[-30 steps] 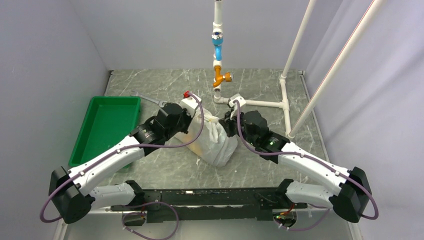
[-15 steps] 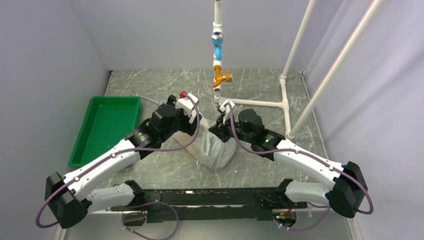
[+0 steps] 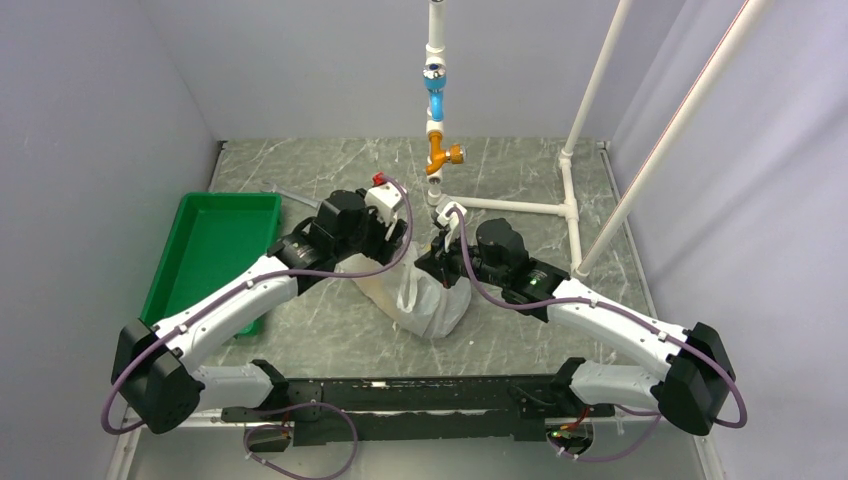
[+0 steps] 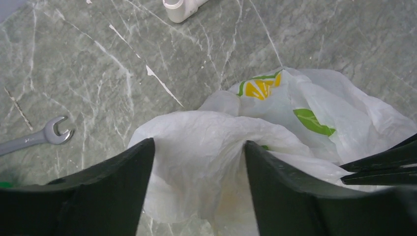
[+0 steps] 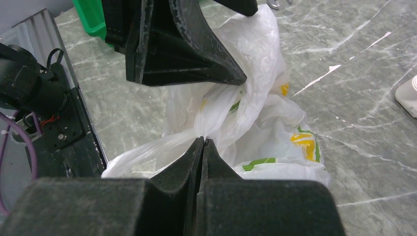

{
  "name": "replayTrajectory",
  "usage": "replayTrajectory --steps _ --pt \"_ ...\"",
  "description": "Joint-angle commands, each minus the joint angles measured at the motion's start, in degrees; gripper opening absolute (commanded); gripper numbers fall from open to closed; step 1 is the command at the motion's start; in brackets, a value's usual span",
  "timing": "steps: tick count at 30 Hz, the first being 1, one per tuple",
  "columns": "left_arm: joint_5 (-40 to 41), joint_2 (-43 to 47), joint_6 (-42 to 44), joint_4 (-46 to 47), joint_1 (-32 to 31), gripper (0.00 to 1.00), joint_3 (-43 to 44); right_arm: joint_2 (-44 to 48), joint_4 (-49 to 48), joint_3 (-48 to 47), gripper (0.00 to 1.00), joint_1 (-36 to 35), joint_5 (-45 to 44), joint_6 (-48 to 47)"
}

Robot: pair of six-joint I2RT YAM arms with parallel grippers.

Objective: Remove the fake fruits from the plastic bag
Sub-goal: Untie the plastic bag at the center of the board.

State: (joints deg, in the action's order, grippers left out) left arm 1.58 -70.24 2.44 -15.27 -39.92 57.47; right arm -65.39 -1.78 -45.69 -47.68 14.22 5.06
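The plastic bag (image 3: 432,302) lies crumpled on the marble table between my two arms, white with yellow and green prints. My left gripper (image 4: 199,143) is open, and a loose fold of the bag (image 4: 196,137) sits between its fingers without being pinched. My right gripper (image 5: 202,139) is shut on a bunched edge of the bag (image 5: 265,118), holding it up. From above, the left gripper (image 3: 397,240) and right gripper (image 3: 441,262) meet over the bag's top. The left fingers (image 5: 196,49) loom just above the right ones. The fake fruits are hidden inside the bag.
A green tray (image 3: 178,285) sits at the left. A grey wrench (image 4: 34,140) lies on the table behind the bag. A white pipe frame (image 3: 520,207) with blue and orange valves (image 3: 437,152) stands at the back right.
My left gripper opened, let go of the bag and stayed nearly in place. The bag's left side stayed up between the open fingers. The right gripper moved slightly left, still pinching the bag.
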Motion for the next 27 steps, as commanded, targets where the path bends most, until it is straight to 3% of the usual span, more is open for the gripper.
replayTrajectory --steps 1,5,7,8,11,13,21,25,27 --pt "-1.76 -0.29 0.4 -0.91 0.0 0.63 2.67 0.75 -2.14 -1.35 0.0 -0.38 0.65 -0.42" --pt "1.7 -0.13 0.28 -1.95 0.0 0.32 3.04 2.31 -1.61 -0.21 0.0 -0.33 -3.95 -0.16" --pt "5.15 0.55 -0.19 -2.05 -0.02 0.07 2.87 3.38 -0.91 0.55 0.0 -0.35 -9.77 0.83" --pt "8.84 1.18 -0.94 -2.03 -0.02 0.0 2.6 4.07 -0.45 0.97 0.0 -0.35 -14.56 2.52" --pt "17.7 3.89 -3.65 -0.68 -0.04 0.0 0.87 7.26 0.51 3.81 0.0 -0.06 -31.42 7.7" --pt "20.94 6.37 -4.18 1.0 -0.06 0.0 -0.78 10.39 0.0 6.96 0.0 0.89 -36.01 11.06" --pt "15.21 13.92 -3.14 6.95 0.05 0.0 -6.01 12.75 -0.15 9.82 0.0 2.13 -26.24 8.75" --pt "10.53 14.35 -1.05 7.5 -0.05 0.0 -6.34 11.11 1.44 5.29 0.22 2.15 -20.52 4.04" --pt "9.49 14.14 -0.9 7.47 0.05 0.0 -6.25 10.84 1.52 3.0 0.43 2.21 -18.95 2.96"
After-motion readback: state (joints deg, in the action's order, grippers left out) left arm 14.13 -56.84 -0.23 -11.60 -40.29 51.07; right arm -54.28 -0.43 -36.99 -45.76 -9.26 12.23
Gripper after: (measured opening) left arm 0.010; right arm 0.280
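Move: Bunched plastic at the bag's mouth already stands between the left hand's open fingers, about 1 cm ahead and level with the tips; the bag's body sags some 7 cm back, 3 cm right and 10 cm lower. The pipe corner is about 17 cm ahead, 8 cm right and 17 cm below. From the right hand, still pinching a strand of the bag, that bunched plastic lies roughly 5 cm ahead, 5 cm left and 1 cm up. The left fingers shut on the bunched plastic and, keeping that pinch, draw it about 5 cm left and nearly as far up, the wrist tilting up a little and turning counter-clockwise. Against it the closed right hand drags its strand roughly 9 cm right and 4 cm forward, turning some 30 degrees clockwise, then eases back left and down about 1 cm as its fingers begin to open. ##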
